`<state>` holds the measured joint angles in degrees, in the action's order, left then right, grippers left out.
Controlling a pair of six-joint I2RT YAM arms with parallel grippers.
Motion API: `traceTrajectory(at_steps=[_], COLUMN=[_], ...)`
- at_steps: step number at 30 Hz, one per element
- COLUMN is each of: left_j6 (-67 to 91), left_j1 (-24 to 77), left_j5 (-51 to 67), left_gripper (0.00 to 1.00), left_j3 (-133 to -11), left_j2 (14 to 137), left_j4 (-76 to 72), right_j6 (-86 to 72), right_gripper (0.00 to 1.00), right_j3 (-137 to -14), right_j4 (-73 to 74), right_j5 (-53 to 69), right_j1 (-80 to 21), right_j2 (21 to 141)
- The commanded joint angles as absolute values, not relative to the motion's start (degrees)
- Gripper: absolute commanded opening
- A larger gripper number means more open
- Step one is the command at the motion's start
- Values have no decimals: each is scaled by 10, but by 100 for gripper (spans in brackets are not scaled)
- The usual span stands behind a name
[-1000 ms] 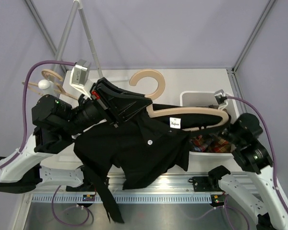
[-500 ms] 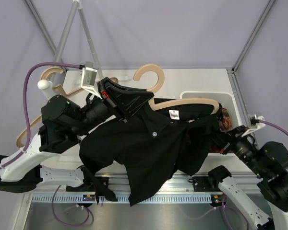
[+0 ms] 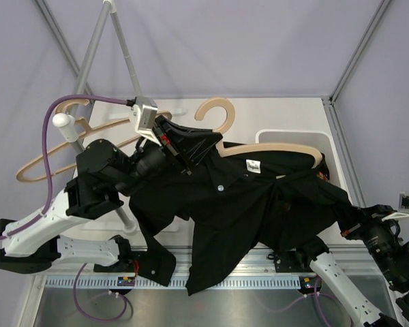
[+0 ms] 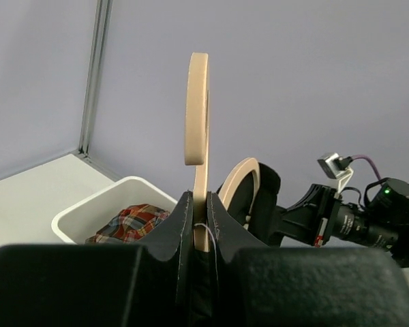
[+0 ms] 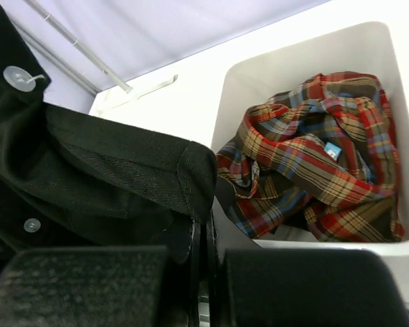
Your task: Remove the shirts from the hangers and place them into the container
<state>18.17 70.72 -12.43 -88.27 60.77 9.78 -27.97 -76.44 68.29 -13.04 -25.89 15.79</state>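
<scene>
My left gripper (image 3: 189,148) is shut on the neck of a beige wooden hanger (image 3: 286,147), just below its hook (image 4: 198,102). The black shirt (image 3: 245,204) hangs from that hanger and spreads toward the near right. The hanger's right arm shows bare above the collar label. My right gripper (image 3: 353,226) is shut on a fold of the black shirt (image 5: 102,170) at the near right. The plaid shirt (image 5: 320,157) lies crumpled in the white container (image 5: 286,65). A second hanger (image 3: 48,163) sits bare at the left.
A grey metal rail (image 3: 119,48) slants up at the back left, with a white knob (image 3: 63,122) near the second hanger. The container (image 3: 286,135) stands at the back right, partly covered by the black shirt. Grey frame posts run along both sides.
My right gripper has drawn the black shirt away from the container toward the near right, stretching it out. My left gripper has carried the hanger a little to the right.
</scene>
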Motion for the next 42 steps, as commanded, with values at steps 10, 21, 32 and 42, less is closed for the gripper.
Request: traceTrajectory(at_steps=[10, 21, 32, 42], left_j6=[213, 244, 234, 221], left_j1=[704, 704, 704, 704], left_j5=[-94, -49, -54, -71], left_gripper=[0, 0, 0, 0], left_j3=[-869, -880, -885, -872], left_j2=[597, 609, 613, 608], left_j4=[-54, -66, -66, -62], right_j6=[-371, -504, -499, -431], right_gripper=[0, 0, 0, 0], right_j3=[-553, -471, -483, -528], right_j4=[312, 18, -61, -24], right_j5=[359, 448, 318, 226], right_j1=[-263, -278, -455, -610], right_j2=[243, 347, 422, 476])
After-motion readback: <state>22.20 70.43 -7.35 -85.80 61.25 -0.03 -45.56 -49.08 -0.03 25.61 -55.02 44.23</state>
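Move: The right hand has a piece of the black shirt pulled out to the right. From this hand, the middle of the hanger lies about 30 cm left, 7 cm ahead and 15 cm higher, the hanger's right tip some 10 cm left, 4 cm ahead and 14 cm higher, and the container about 22 cm straight ahead, 33 cm below. The left hand already grips the hanger at its neck, the hanger's middle about 3 cm beneath it. Leftward by about 28 cm, the right hand sweeps its still-pinched cloth in under the hanger towards the neck, first bowing forward and dipping some 5 cm, then rising again and drawing back. It swings counter-clockwise roughly 65 degrees with its left side tipping up. The left hand keeps its grip on the hanger, lifting and easing back slightly. ##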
